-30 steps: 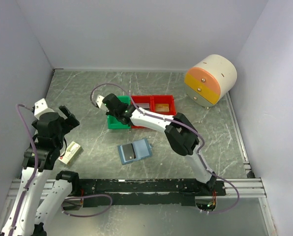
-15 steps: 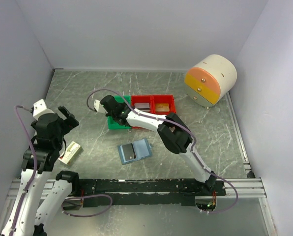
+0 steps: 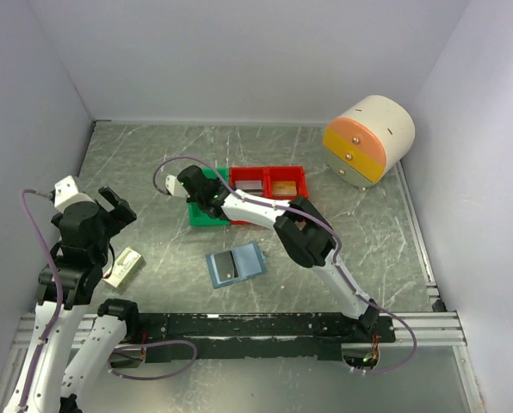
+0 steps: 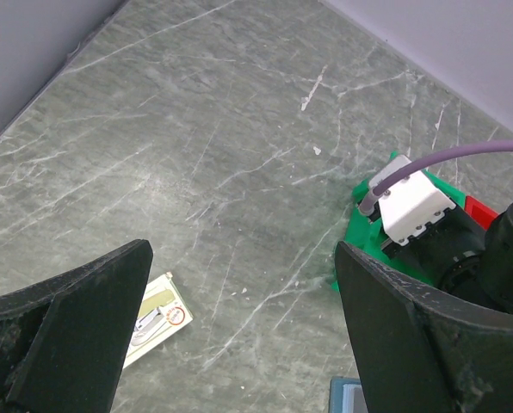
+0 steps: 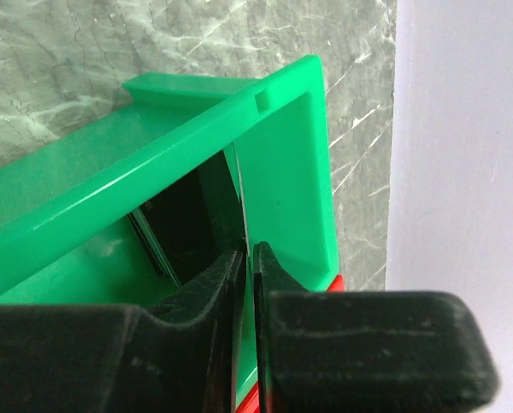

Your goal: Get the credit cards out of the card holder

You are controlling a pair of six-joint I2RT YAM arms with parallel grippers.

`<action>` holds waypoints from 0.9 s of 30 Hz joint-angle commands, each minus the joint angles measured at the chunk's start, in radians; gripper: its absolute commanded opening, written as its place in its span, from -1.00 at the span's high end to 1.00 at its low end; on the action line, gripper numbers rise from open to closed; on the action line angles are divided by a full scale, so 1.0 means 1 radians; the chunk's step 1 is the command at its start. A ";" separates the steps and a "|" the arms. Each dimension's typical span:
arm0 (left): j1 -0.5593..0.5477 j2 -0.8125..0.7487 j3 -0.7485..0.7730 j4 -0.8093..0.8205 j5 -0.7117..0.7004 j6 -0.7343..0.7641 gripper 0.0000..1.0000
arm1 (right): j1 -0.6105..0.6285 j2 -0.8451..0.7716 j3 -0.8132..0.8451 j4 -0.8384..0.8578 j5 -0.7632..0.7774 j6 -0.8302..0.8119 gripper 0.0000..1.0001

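The card holder (image 3: 236, 265) lies open on the table's near middle, a dark grey credit card (image 3: 229, 267) flat on it; its corner shows in the left wrist view (image 4: 347, 397). My right gripper (image 3: 207, 200) reaches down into the green bin (image 3: 201, 217). In its wrist view the jaws (image 5: 248, 258) stand a narrow slit apart. A credit card (image 5: 239, 194) stands edge-on between them against the left finger. Another dark card (image 5: 179, 232) leans inside the bin (image 5: 291, 172). My left gripper (image 3: 110, 211) hovers wide open and empty (image 4: 242, 249) at the left.
A cream-and-red small box (image 3: 123, 267) lies below my left gripper (image 4: 157, 318). Two red bins (image 3: 301, 185) adjoin the green one on its right. A cream and orange drawer unit (image 3: 368, 138) stands at the back right. Walls enclose the table on three sides.
My right gripper has shifted slightly back and settled into the green bin. My left arm has drifted a little left and nearer. The card holder has not moved.
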 commanded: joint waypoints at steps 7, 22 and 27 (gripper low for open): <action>0.008 0.006 -0.001 0.000 -0.013 0.000 -0.99 | -0.008 0.054 0.014 0.060 0.000 -0.036 0.77; 0.008 0.029 -0.004 0.009 0.009 0.007 -0.99 | -0.016 -0.053 0.014 -0.081 -0.111 0.083 -0.02; 0.008 0.043 -0.005 0.008 0.017 0.009 -0.99 | -0.023 -0.101 0.009 -0.088 -0.162 0.144 -0.12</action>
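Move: The black card stack in the green box, where the right hand is bringing its card, lies about 2 cm ahead of the right hand, 1 cm to its left and 3 cm below. The middle red box sits about level with this hand and 11 cm to its right, and the blue card holder some 21 cm back and 8 cm right. From the left hand the stack is about 21 cm ahead, 22 cm right and 20 cm lower. The card, still between the nearly shut right fingertips, is lowered about 1.5 cm into the far part of the green box, edging slightly forward. There the fingers part to about half open and let go of it, then the open hand backs off some 1.5 cm and rises about 1 cm, its fingers tipping down slightly. ##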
